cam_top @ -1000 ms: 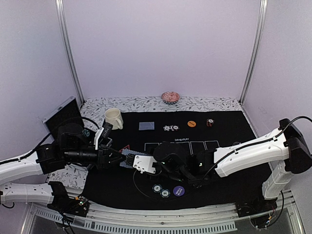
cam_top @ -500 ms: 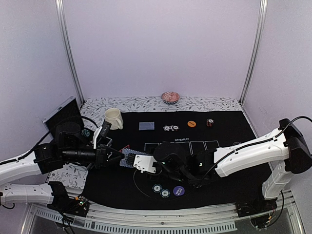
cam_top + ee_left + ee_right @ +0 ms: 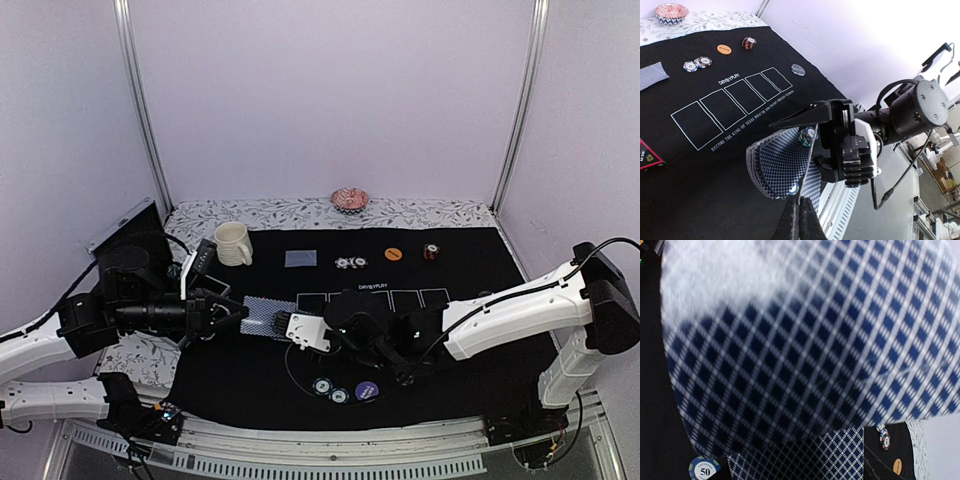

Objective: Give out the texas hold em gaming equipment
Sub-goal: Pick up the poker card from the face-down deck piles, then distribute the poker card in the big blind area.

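Observation:
My right gripper (image 3: 287, 323) holds a fan of blue-grey checked playing cards (image 3: 262, 314) above the black mat. The left gripper (image 3: 240, 312) meets the fan from the left. In the left wrist view the left gripper (image 3: 800, 207) is shut on the edge of one card (image 3: 812, 150), seen edge-on. The rest of the fan (image 3: 775, 167) sits in the right gripper (image 3: 800, 145). Card backs (image 3: 805, 350) fill the right wrist view and hide its fingers. The red-outlined triangle (image 3: 647, 156) lies on the mat; it is hidden in the top view.
At the mat's far side are one card (image 3: 300, 258), striped chips (image 3: 351, 262), an orange button (image 3: 393, 254) and a chip stack (image 3: 431, 251). Chips (image 3: 330, 388) and a purple button (image 3: 367, 391) lie near the front. The mug (image 3: 233, 243) and pink dish (image 3: 349, 198) stand behind.
The left jaws have closed on a card at the fan's edge. The left arm has drawn back a little to the left. The right gripper still holds the fan.

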### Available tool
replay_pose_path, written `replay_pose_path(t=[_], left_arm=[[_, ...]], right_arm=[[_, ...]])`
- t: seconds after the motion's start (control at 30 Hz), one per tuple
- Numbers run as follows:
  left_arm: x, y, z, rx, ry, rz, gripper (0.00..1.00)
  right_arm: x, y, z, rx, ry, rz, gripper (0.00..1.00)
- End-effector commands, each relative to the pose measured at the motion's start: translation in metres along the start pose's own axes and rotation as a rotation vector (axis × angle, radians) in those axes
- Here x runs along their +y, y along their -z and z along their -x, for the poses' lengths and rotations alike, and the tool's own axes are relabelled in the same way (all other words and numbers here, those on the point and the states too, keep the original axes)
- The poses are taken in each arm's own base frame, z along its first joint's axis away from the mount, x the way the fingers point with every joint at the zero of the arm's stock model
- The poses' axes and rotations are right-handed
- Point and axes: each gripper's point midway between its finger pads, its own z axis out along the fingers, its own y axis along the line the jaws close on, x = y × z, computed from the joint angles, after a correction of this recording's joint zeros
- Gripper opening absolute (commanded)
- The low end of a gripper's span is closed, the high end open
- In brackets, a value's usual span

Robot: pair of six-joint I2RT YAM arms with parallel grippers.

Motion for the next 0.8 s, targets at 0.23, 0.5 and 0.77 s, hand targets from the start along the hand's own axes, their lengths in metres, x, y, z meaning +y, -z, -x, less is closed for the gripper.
replay_pose_path(t=[0.23,0.5,0.77], left_arm=[[-0.003,0.022,0.078,-0.165,-0.126,0.081,0.0],[0.054,-0.015,0.144,-0.155,-0.111,0.125,0.0],[0.16,-0.098,0.184,-0.069,0.026,0.153,0.0]], right_arm=[[-0.039,0.025,-0.022,0.006,-0.11,-0.079,0.58],[-0.065,0.054,-0.045,0.024,-0.161,-0.145,0.58],[-0.077,0.074,-0.06,0.049,-0.18,-0.167,0.58]])
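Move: The face-down card already lying on the mat is some 33 cm ahead of the left hand, 8 cm to its right and 21 cm below; the mug stands about 18 cm left of that card, the blue-white chips 14 cm right of it. The right hand's deck is close by, roughly 8 cm to the left hand's right and a few centimetres lower. From the right hand, the face-down card is about 32 cm ahead, nearly straight on, 14 cm below. Still pinching one card, the left hand takes it clear of the deck, first straight up about 7 cm, then sweeping fast forward some 22 cm in all towards the lying face-down card, sinking again near the end while turning about 10 degrees counter-clockwise. The right hand keeps its hold on the deck and draws off about 10 cm right, a little forward and up, turning clockwise. ##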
